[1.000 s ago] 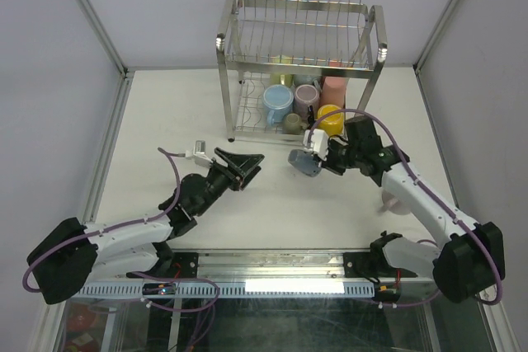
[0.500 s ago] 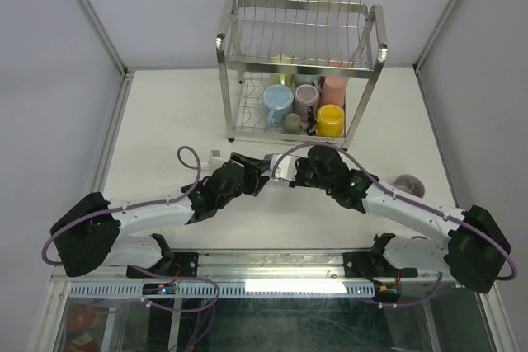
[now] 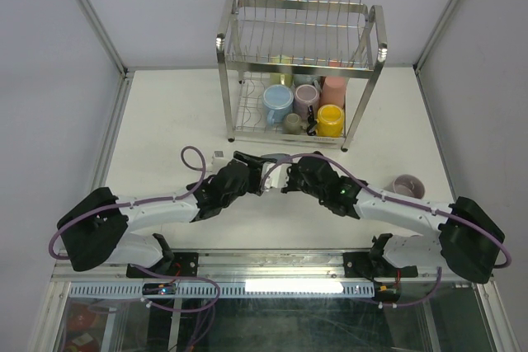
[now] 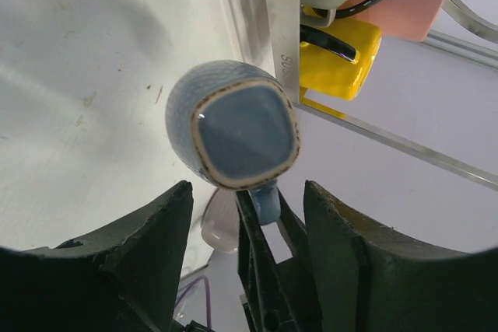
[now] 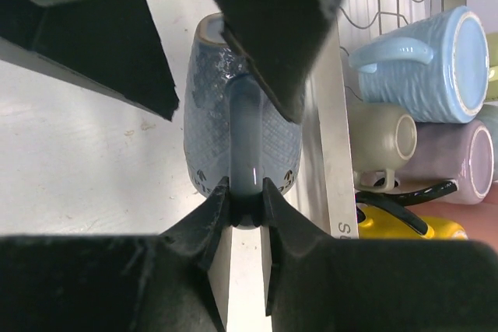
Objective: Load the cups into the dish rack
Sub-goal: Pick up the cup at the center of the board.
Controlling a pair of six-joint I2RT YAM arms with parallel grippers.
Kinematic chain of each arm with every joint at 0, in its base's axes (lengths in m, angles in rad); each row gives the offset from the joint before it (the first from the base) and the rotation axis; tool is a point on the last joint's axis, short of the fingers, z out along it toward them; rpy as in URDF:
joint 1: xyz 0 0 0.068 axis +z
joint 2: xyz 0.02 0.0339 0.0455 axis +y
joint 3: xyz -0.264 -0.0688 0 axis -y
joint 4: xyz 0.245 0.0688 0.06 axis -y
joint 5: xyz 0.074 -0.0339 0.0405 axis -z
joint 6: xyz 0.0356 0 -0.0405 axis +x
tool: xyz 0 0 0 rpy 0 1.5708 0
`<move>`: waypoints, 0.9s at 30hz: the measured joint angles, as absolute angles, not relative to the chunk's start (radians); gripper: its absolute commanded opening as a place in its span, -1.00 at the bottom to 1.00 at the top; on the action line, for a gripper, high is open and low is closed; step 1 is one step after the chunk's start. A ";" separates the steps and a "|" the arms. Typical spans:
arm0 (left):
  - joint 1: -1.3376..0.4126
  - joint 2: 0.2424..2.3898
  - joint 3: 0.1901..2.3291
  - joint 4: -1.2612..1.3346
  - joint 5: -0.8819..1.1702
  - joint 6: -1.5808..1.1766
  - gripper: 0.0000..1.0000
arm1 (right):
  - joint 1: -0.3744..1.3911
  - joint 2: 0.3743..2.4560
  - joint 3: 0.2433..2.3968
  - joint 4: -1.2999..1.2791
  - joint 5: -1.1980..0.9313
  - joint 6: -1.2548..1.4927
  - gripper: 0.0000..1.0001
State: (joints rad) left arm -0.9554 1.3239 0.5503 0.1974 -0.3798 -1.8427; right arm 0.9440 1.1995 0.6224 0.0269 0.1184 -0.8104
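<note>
A grey-blue cup (image 5: 210, 126) hangs above the table in front of the dish rack (image 3: 301, 39). My right gripper (image 5: 247, 196) is shut on its handle (image 5: 247, 138). In the left wrist view the cup's base (image 4: 243, 126) faces the camera. My left gripper (image 4: 245, 196) is open, its fingers (image 4: 148, 254) standing either side of the cup and of the right gripper's fingers, with gaps showing. From above, both grippers (image 3: 262, 172) (image 3: 286, 177) meet mid-table and mostly hide the cup. The lower tier holds a light blue cup (image 3: 278, 103), mauve, pink (image 3: 333, 90), yellow (image 3: 330, 119) and a small grey-beige one.
A mauve cup (image 3: 407, 185) stands on the table to the right, beside my right forearm. The rack's steel base bar (image 5: 331, 114) runs close behind the held cup. Pale grey walls (image 3: 107, 146) border the table on both sides.
My right arm has carried the grey-blue cup left from near the rack to mid-table. My left gripper has moved right to straddle it and narrowed somewhat.
</note>
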 measured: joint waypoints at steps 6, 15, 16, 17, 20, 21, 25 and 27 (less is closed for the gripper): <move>-0.963 1.343 0.555 0.229 -0.392 -1.856 -0.06 | 0.970 1.205 0.606 0.068 0.135 -0.822 -1.00; -0.975 1.408 0.555 0.303 -0.393 -1.896 -0.28 | 0.998 1.213 0.573 0.105 0.181 -0.847 -1.00; -0.976 1.409 0.555 0.316 -0.393 -1.896 -0.24 | 1.002 1.213 0.572 0.111 0.181 -0.849 -1.00; -0.976 1.410 0.555 0.326 -0.392 -1.896 -0.22 | 1.008 1.213 0.572 0.119 0.184 -0.855 -1.00; -0.976 1.414 0.555 0.360 -0.392 -1.896 -0.33 | 1.022 1.215 0.569 0.138 0.196 -0.870 -1.00; -0.976 1.420 0.555 0.368 -0.392 -1.896 -0.51 | 1.024 1.215 0.566 0.141 0.203 -0.875 -1.00; -0.978 1.457 0.548 0.413 -0.384 -1.904 -1.00 | 1.034 1.219 0.556 0.147 0.229 -0.889 -1.00; -0.980 1.459 0.539 0.438 -0.388 -1.905 -1.00 | 1.039 1.220 0.553 0.151 0.235 -0.889 -1.00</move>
State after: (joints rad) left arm -0.9798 1.4593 0.5392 0.4377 -0.3878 -1.9053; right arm 1.0389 1.2198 0.5529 0.1509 0.2352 -0.8894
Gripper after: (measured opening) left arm 0.059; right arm 0.185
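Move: Within the right fingers already, the blue-grey cup's handle lies some 3 cm to the right of the left hand's open fingers and 2 cm farther out, about level with them. The cup's body sits about 5 cm ahead of the right hand's grip. On the rack's lower shelf, some 5 cm lower, the small beige cup stands roughly 15 cm ahead and 7 cm right of the left hand, and the yellow cup about 11 cm right of the beige one. Easing about 2.5 cm to the right and a touch forward, the left hand brings its half-open fingers around the cup's handle and shuts them in two stages, with a slight reopening between, until they pinch it beside the right fingertips. The right hand keeps its grip, drifting about 1 cm back and left to meet the left hand while tilting its fingers up a few degrees. ##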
